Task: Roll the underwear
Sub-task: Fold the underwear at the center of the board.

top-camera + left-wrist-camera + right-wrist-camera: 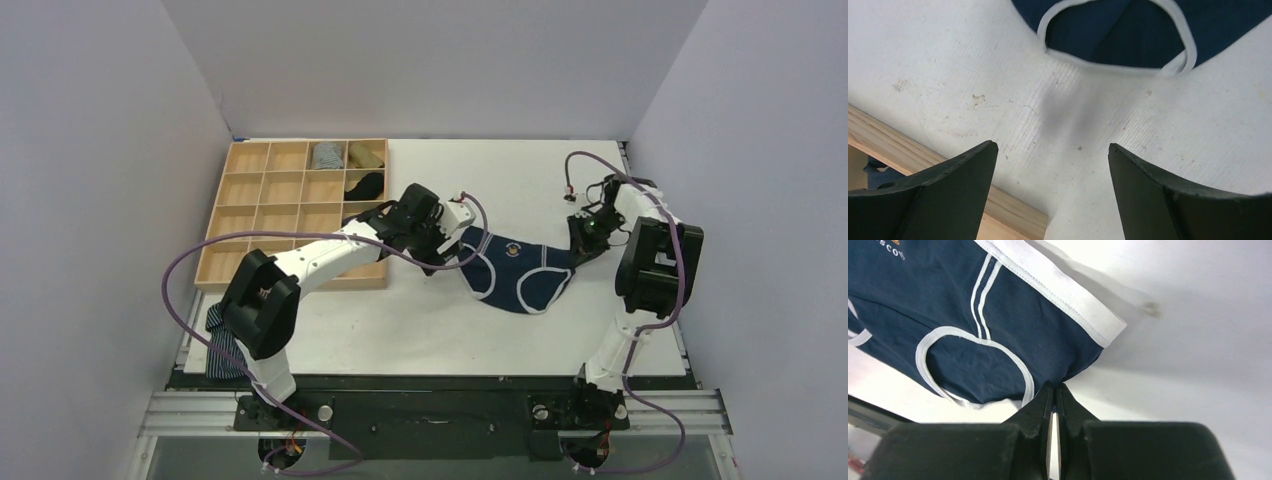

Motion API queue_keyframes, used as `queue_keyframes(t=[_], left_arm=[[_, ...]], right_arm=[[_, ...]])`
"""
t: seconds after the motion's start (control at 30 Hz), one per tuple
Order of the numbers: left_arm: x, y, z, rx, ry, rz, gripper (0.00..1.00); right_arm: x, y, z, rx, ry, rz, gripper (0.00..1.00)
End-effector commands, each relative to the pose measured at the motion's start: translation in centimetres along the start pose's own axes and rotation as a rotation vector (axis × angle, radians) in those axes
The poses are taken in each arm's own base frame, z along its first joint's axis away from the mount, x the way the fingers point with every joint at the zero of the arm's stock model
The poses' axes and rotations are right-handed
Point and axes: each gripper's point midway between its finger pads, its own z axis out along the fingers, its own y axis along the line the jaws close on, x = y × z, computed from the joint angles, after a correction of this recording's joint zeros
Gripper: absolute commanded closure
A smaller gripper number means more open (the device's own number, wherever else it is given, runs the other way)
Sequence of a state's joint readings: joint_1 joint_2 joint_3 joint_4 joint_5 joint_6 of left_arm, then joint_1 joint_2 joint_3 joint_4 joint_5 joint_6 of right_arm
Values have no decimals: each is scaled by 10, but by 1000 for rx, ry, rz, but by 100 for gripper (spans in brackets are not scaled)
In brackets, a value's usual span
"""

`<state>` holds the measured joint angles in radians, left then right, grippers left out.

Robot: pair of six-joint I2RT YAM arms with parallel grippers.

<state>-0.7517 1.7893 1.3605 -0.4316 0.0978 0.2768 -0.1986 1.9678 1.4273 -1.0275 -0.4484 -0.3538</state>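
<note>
The navy-blue underwear (515, 270) with white waistband and trim lies spread on the white table, between the two arms. My right gripper (582, 247) is shut on its right corner; in the right wrist view the fingertips (1054, 388) pinch the navy fabric (998, 315) at its edge. My left gripper (436, 257) is open just left of the underwear, close above the table. In the left wrist view its fingers (965, 172) stand wide apart with nothing between them, and a white-trimmed leg opening of the underwear (1118, 35) lies ahead.
A wooden tray (292, 205) of cells stands at the back left, with small rolled garments in its far right cells; its edge shows in the left wrist view (908, 150). A dark striped garment (222, 345) hangs at the table's front left edge.
</note>
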Motion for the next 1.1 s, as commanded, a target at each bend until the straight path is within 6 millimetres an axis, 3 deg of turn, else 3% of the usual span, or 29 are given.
queue_keyframes(t=[0.0, 0.13, 0.27, 0.37, 0.53, 0.73, 0.97, 1.07], left_arm=[[-14, -4, -21, 18, -59, 6, 20], [-12, -5, -21, 23, -54, 5, 20], [-11, -6, -21, 28, -50, 0, 20], [-9, -6, -23, 27, -47, -2, 19], [-8, -2, -29, 18, -52, -7, 19], [-4, 7, -41, -3, -58, -16, 19], [12, 19, -58, -46, -51, -33, 19], [23, 22, -65, -61, -39, -42, 19]], right_arm=[[13, -34, -34, 125, 90, -51, 100], [2, -38, -53, 210, 87, -71, 100], [-22, -13, -57, 280, 75, -131, 100], [-43, 17, -53, 292, 48, -177, 100], [-73, 74, -43, 307, 24, -276, 100], [-91, 126, -28, 291, 30, -366, 100], [-92, 171, 11, 268, 96, -461, 100], [-88, 185, 20, 267, 109, -496, 100]])
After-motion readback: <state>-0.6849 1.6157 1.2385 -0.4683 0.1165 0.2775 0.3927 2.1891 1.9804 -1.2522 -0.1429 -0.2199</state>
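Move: The right hand still pinches the right end of the dark blue underwear just off the table. From it, the underwear's middle lies about 12 cm to the left, level with it and 3 cm lower; the emblem is also some 12 cm left but 4 cm farther out, and the left leg opening roughly 19 cm left and level. The tray's near right corner sits about 37 cm left and 4 cm back. From the left hand, open and empty, the underwear's middle is some 14 cm right, level and 9 cm below. The shut right fingers carry the pinched end about 5 cm farther right while rising, then swing back some 22 cm to the left over the underwear's middle, climbing about 7 cm above their start and sinking again by about 3 as they reach slightly forward, the wrist turning roughly 25 degrees counter-clockwise, grip kept. The left hand stays open and clear of the cloth, first nearly still and then easing about 4 cm left and 2 cm up, away from the underwear towards the tray. ##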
